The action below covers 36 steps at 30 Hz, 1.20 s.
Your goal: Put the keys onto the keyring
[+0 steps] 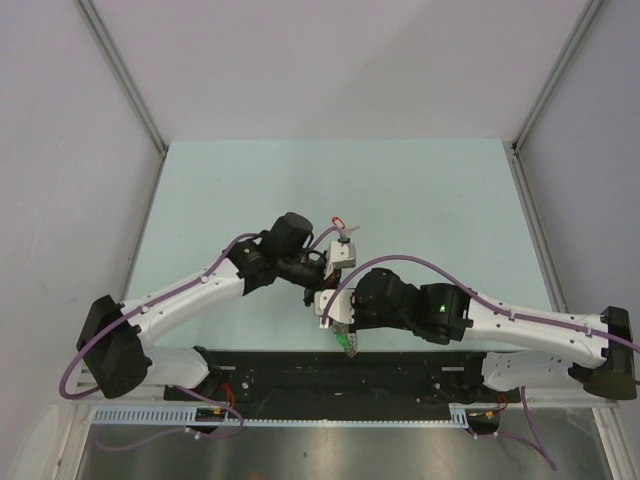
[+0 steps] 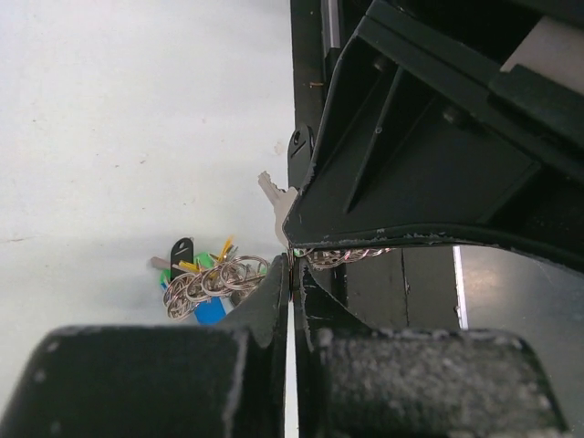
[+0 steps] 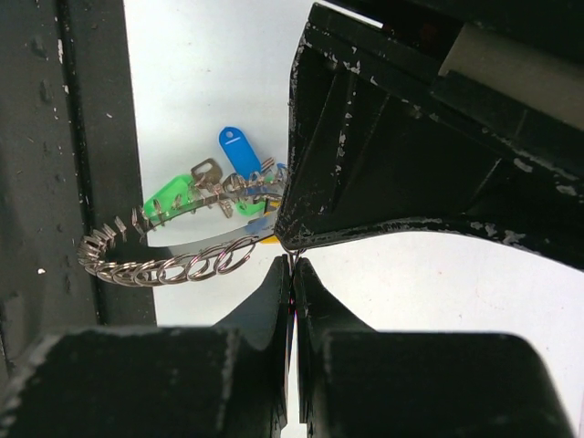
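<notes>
My two grippers meet tip to tip above the table's near middle. The left gripper (image 2: 290, 262) is shut on the thin wire of the keyring (image 2: 339, 256), and so is the right gripper (image 3: 292, 260). Small split rings (image 3: 164, 269) are strung along the keyring's hoop. From it hang keys with green (image 3: 168, 197) and blue (image 3: 239, 151) tags; black (image 2: 181, 253), blue and yellow tags show in the left wrist view. In the top view a green tag (image 1: 348, 345) dangles under the grippers. A red-tagged key (image 1: 337, 222) sits just beyond the left gripper (image 1: 335, 275).
The black base rail (image 1: 330, 375) runs along the near edge right under the hanging keys. The pale green table (image 1: 420, 200) stretches away behind the arms. Grey walls and metal posts (image 1: 125, 75) close the sides.
</notes>
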{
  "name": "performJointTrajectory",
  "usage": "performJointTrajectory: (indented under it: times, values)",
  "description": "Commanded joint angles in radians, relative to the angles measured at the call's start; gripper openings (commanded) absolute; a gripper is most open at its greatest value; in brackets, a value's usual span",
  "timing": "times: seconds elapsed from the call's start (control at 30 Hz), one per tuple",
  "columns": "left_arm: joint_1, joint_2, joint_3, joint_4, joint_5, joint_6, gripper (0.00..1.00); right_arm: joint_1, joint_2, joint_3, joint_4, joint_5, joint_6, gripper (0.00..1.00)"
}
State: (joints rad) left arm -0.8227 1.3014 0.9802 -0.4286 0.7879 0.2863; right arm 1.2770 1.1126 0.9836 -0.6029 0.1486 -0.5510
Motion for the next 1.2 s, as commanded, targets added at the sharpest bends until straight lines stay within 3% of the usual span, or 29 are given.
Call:
performJointTrajectory:
  times: [0.0, 0.4, 0.87, 1.03, 1.17]
  values:
    - [0.0, -0.066, -0.001, 0.079, -0.012, -0.038, 0.0, 0.004, -0.023, 0.055, 0.011, 0.034, 0.017, 0.0]
    - [0.042, -0.292, -0.126, 0.341, -0.16, -0.28, 0.0, 0.008, -0.129, -0.023, 0.009, 0.049, 0.137, 0.0]
    - [0.022, -0.393, -0.322, 0.767, -0.308, -0.501, 0.0, 0.033, -0.146, -0.094, 0.213, 0.072, 0.161, 0.0]
    - [0.011, -0.433, -0.452, 0.977, -0.421, -0.593, 0.0, 0.027, -0.187, -0.158, 0.348, 0.12, 0.171, 0.0]
    - [0.002, -0.461, -0.544, 1.108, -0.515, -0.665, 0.0, -0.008, -0.185, -0.166, 0.359, 0.089, 0.169, 0.0]
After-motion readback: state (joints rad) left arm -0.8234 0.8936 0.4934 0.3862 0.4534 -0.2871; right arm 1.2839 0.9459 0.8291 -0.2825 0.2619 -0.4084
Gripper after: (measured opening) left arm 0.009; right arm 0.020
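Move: Both closed grippers meet tip to tip at a silver key with a black tag, about 1 cm ahead of either hand point. The keyring they are working it onto hangs just beneath, its middle roughly 5 cm below and 3 cm back from each hand, level sideways. The loose red-tagged key lies on the table some 18 cm ahead of both hands, about 15 cm below and nearly straight out. Upward together, both hands lift with fingers still shut and tips staying close, the left by about 6 cm and the right by about 4 cm, then edge forward a little at that height. Both wrists swing their fingers up towards level and farther forward, the left by some 40 degrees and the right about half that, keeping the keyring hanging at the fingertips. ##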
